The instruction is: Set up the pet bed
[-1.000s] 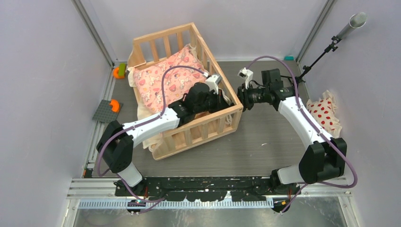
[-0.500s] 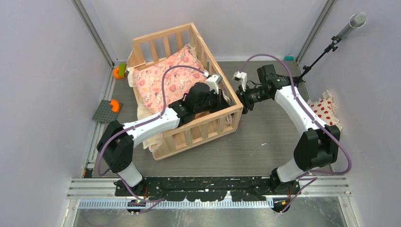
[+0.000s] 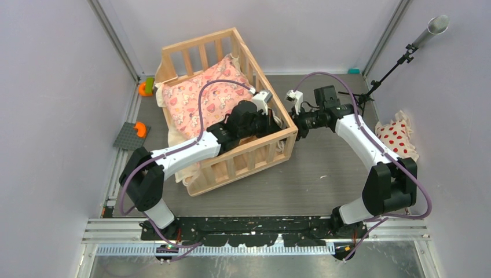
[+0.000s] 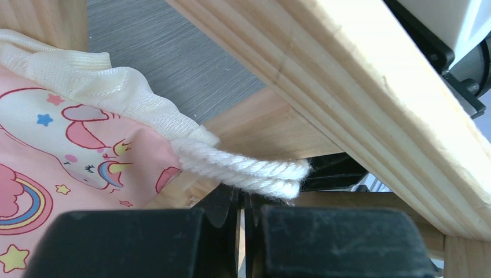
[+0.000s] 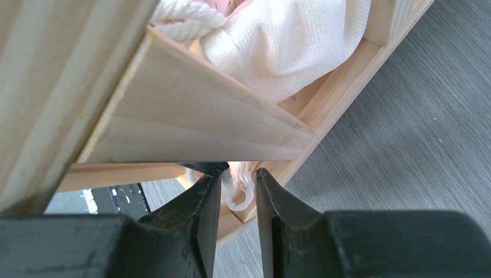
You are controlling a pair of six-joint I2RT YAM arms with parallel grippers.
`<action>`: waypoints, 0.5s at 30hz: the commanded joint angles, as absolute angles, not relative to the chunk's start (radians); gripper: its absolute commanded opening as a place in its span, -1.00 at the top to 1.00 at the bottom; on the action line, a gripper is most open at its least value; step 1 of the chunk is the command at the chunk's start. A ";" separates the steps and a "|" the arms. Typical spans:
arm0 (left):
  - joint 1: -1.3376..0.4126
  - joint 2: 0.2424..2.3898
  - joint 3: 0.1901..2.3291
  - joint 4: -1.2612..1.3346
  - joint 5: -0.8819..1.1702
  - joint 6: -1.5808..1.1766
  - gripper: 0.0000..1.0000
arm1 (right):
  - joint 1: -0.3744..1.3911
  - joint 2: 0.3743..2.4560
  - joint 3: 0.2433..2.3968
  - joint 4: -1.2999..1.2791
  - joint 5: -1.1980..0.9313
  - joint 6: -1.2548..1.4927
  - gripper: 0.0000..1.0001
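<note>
The light-wood pet bed (image 3: 231, 165) stands left of centre with a pink cartoon-print cushion (image 3: 202, 98) inside it. My left gripper (image 3: 277, 123) reaches into the bed's near-right corner. In the left wrist view it (image 4: 243, 197) is shut, and the cushion's cream rope tie (image 4: 249, 171) lies right at its tips under the rail (image 4: 347, 98); I cannot tell whether the tie is pinched. My right gripper (image 3: 295, 120) is outside that same corner. In the right wrist view it (image 5: 238, 175) is open, with a bit of cream tie (image 5: 240, 191) hanging between its fingertips beside the slat (image 5: 191, 127).
A white pillow with red dots (image 3: 399, 138) lies by the right wall. An orange and green toy (image 3: 146, 87) and a grey plate with an orange piece (image 3: 132, 134) sit by the left wall. A stand with a metal tube (image 3: 405, 55) rises at the back right.
My right arm has lowered its gripper a little beside the bed's corner. The left arm and the bed have stayed put.
</note>
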State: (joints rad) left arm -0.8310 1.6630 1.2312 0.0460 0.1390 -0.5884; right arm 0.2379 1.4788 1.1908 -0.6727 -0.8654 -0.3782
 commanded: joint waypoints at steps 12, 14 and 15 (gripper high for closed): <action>-0.819 1.818 1.181 0.392 -0.152 -0.556 1.00 | 0.306 1.473 1.147 -0.637 -0.966 -0.334 0.85; -0.819 1.817 1.181 0.390 -0.153 -0.555 0.94 | 0.306 1.471 1.148 -0.637 -0.960 -0.325 0.98; -0.819 1.816 1.181 0.388 -0.153 -0.556 0.89 | 0.307 1.469 1.149 -0.634 -0.945 -0.314 0.98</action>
State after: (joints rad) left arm -0.8310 1.6680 1.2362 0.0460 0.1345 -0.5858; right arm 0.2554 1.4792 1.1549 -0.6434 -0.8665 -0.3603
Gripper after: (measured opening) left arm 0.029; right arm 0.041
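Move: The white cord's end pokes out by the crib's corner, about 1 cm back, 1 cm to the left and 1 cm below the right gripper. The nearest slat stands some 3 cm ahead and 2 cm left of that gripper, and the pink cushion's middle about 12 cm ahead, 24 cm left and 7 cm lower. From the left gripper, which still holds the cord inside the rail, the cord's end is about 1 cm ahead, 2 cm right and 2 cm below. Shut the right gripper on the cord's end from outside the crib, taking its fingers from about a third open to nearly closed while easing it down about 1 cm and a touch back and left, close under the rail beside the slat. Keep the left gripper where it is inside the crib, its fingers still closed on the cord. ##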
